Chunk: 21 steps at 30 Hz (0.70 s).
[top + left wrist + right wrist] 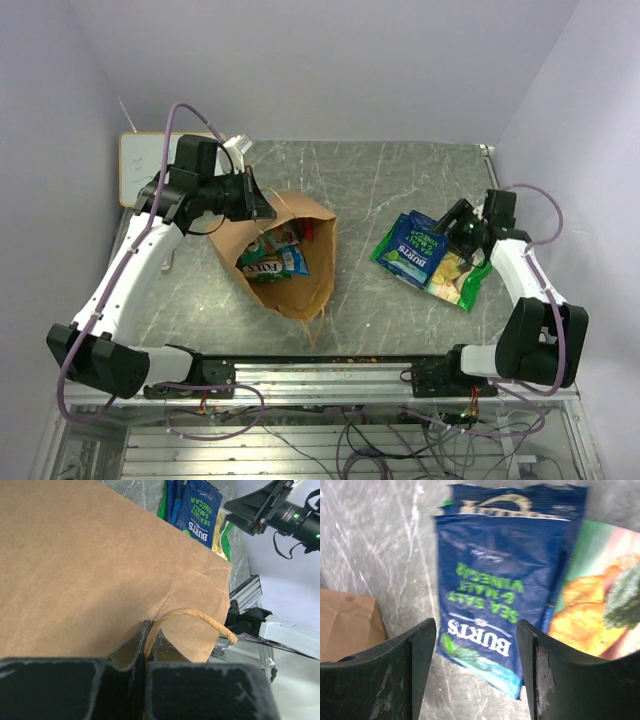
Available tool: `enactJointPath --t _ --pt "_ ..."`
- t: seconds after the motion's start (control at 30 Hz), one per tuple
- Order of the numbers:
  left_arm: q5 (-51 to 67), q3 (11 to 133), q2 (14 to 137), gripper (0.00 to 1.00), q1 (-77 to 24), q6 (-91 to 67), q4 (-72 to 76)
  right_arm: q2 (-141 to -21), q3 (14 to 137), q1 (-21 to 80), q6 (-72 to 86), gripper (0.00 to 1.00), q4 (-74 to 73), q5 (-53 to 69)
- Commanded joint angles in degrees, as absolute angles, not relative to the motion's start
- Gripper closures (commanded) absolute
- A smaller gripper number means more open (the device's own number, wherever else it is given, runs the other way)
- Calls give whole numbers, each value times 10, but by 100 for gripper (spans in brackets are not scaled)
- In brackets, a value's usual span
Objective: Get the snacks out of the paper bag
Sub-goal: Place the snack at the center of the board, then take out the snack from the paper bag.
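Observation:
The brown paper bag (300,285) stands upright at centre left, its mouth facing up. Several snacks (272,258) show inside it. My left gripper (262,205) is shut on the bag's twisted paper handle (195,616), its fingertips (150,627) pinching the cord against the bag wall (90,570). At the right, a blue packet (412,247) lies on the table, partly over a green and yellow packet (458,275). My right gripper (447,222) hovers open just above the blue packet (490,580), its fingers (420,650) apart and holding nothing.
A small white whiteboard (140,170) leans at the back left corner. The metal rail (330,370) runs along the near table edge. The walls stand close on the left, back and right. The green and orange packet (600,600) lies right of my right gripper's jaws.

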<state>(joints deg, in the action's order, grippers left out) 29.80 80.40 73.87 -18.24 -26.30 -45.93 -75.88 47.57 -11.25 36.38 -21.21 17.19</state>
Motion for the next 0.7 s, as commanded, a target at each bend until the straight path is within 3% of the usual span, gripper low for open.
enactJointPath --t 0.0,0.17,0.4,0.67 --pt "304 823 746 93 -186 -256 -462 -769 564 -15 299 34 -286 112" --pt "317 788 731 93 -186 -291 -433 -784 638 166 266 34 -328 115" --pt "322 778 737 93 -186 -326 -418 -736 622 409 228 34 -326 113" --pt "345 770 738 93 -186 -389 -387 -639 536 521 160 35 -207 115"
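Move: The right hand is empty and open about 9 cm above the board. The blue snack in the paper bag lies some 42 cm to its left, 7 cm back and 5 cm lower; beside it in the bag, a red snack sits about 34 cm left and 2 cm forward of the hand. The Burts packet already on the board is about 6 cm left of the hand, level with it and 9 cm below. For the left hand, shut on the bag's rim by the handle, the blue snack is almost straight below, about 23 cm down and 1 cm back. The emptied right hand leaves the packets on the board and sweeps fast to the left, about 27 cm, first edging slightly forward, then curving some 15 cm back and rising roughly 8 cor so as it approaches the near, right-hand side of the bag's open mouth. On the way the wrist swings about 65 degrees counter-clockwise so the wide-open fingers come to point left towards the bag, while the left hand keeps its grip on the rim almost in place. ##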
